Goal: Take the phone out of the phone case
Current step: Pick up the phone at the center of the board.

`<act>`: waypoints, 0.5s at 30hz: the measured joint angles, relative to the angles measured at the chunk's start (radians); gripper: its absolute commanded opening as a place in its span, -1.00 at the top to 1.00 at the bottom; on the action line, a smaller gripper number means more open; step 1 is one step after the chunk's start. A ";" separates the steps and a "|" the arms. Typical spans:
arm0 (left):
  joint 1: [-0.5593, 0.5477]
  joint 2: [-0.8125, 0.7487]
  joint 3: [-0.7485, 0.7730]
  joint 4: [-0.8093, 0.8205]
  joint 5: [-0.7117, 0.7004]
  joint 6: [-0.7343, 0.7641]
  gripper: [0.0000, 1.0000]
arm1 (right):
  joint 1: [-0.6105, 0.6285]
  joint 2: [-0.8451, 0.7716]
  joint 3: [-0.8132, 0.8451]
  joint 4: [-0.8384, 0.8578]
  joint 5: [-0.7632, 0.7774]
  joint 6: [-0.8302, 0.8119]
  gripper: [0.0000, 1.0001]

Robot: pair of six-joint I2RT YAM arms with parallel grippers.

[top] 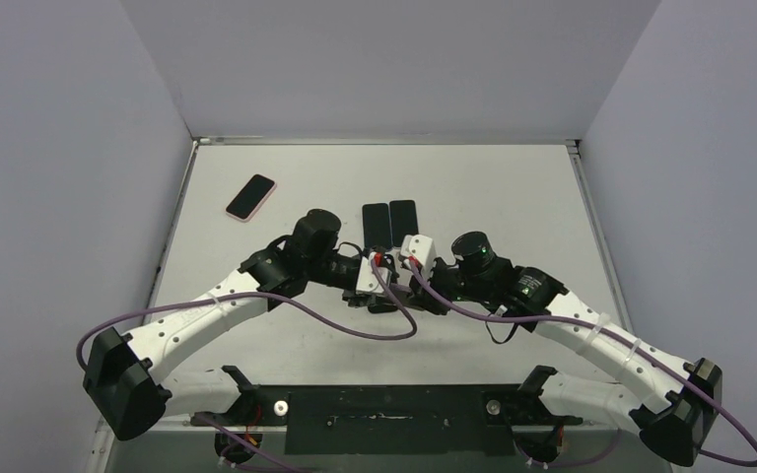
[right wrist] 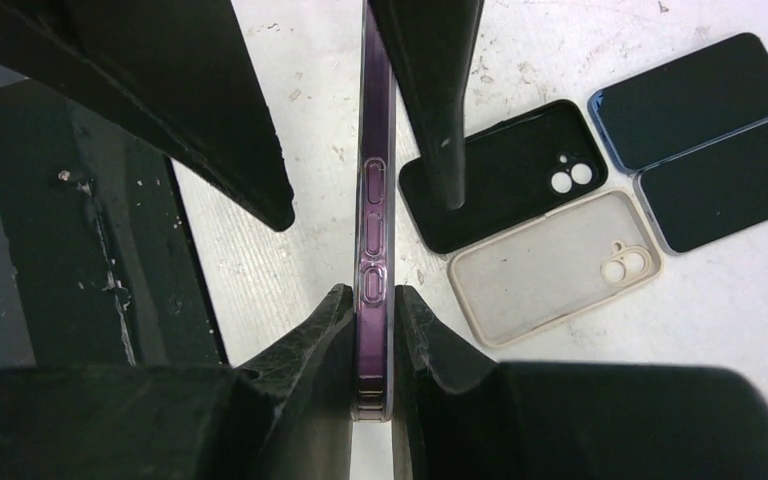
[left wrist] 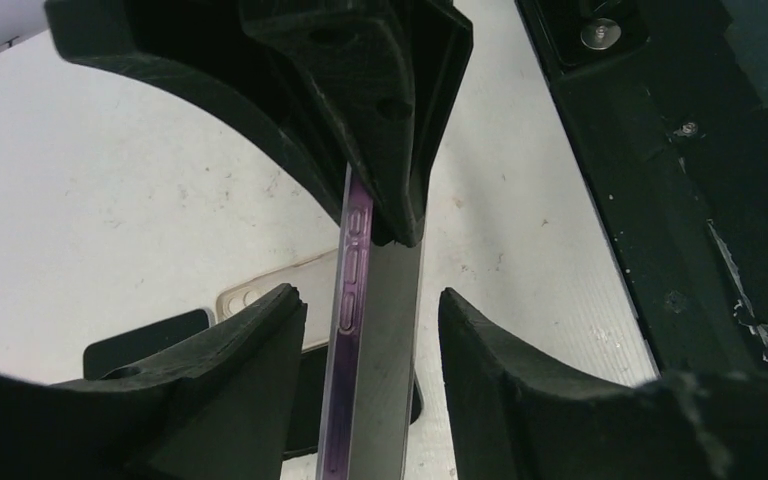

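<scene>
The phone in its clear phone case (right wrist: 373, 220) is held edge-on above the table, and its purple side with buttons shows through the case. My right gripper (right wrist: 372, 305) is shut on its lower end, both pads pressed against it. My left gripper (left wrist: 372, 305) straddles the same phone (left wrist: 380, 340) from the other end. Its jaws stand partly apart, with a gap on each side of the phone. From above, the two grippers meet at mid-table, left (top: 370, 278) and right (top: 416, 256), and hide the phone.
On the table beyond lie an empty black case (right wrist: 505, 175), an empty beige case (right wrist: 560, 265) and two dark phones (right wrist: 690, 95) (right wrist: 730, 180). A pink phone (top: 251, 197) lies far left. The black mounting plate (top: 394, 414) runs along the near edge.
</scene>
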 measured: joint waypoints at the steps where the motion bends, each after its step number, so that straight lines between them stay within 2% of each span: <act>1: 0.000 0.006 0.000 0.002 0.007 -0.007 0.06 | 0.000 0.005 0.003 0.005 -0.001 -0.008 1.00; 4: 0.000 0.017 -0.003 0.011 0.024 -0.027 0.14 | 0.000 0.010 0.005 0.015 -0.001 -0.028 1.00; 7: 0.000 0.022 -0.012 0.023 0.034 -0.040 0.30 | 0.000 0.014 0.013 0.022 -0.012 -0.047 1.00; 9: 0.000 0.029 -0.015 0.031 0.037 -0.048 0.45 | 0.000 0.015 0.013 0.027 -0.024 -0.058 1.00; 13: 0.001 0.043 -0.015 0.041 0.038 -0.059 0.97 | 0.000 0.017 0.013 0.027 -0.052 -0.080 1.00; 15: 0.003 0.043 -0.015 0.036 0.042 -0.075 1.00 | 0.001 0.017 0.012 0.027 -0.055 -0.107 0.85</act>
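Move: The phone, in its purple-edged clear case, is already in the right fingers; its middle lies about 5 cm left of the right hand, 1 cm ahead and 3 cm lower. From the left hand, whose half-open fingers straddle it, the middle is about 1 cm right, level fore-and-aft and 2 cm below. On the board some 18 cm beneath the left hand and 16 cm ahead lie the black case, 1 cm left, and the beige case, 7 cm right. Sinking slowly by about 1.5 cm beside the right fingertips, the left hand closes from half open to nearly shut, so that its fingertips come to pinch the phone from both flat sides; its fingers tip over about 5 degrees. The right hand keeps its grip, easing about 1 cm to the left and slightly up towards the left hand while turning some 5 degrees counter-clockwise. ##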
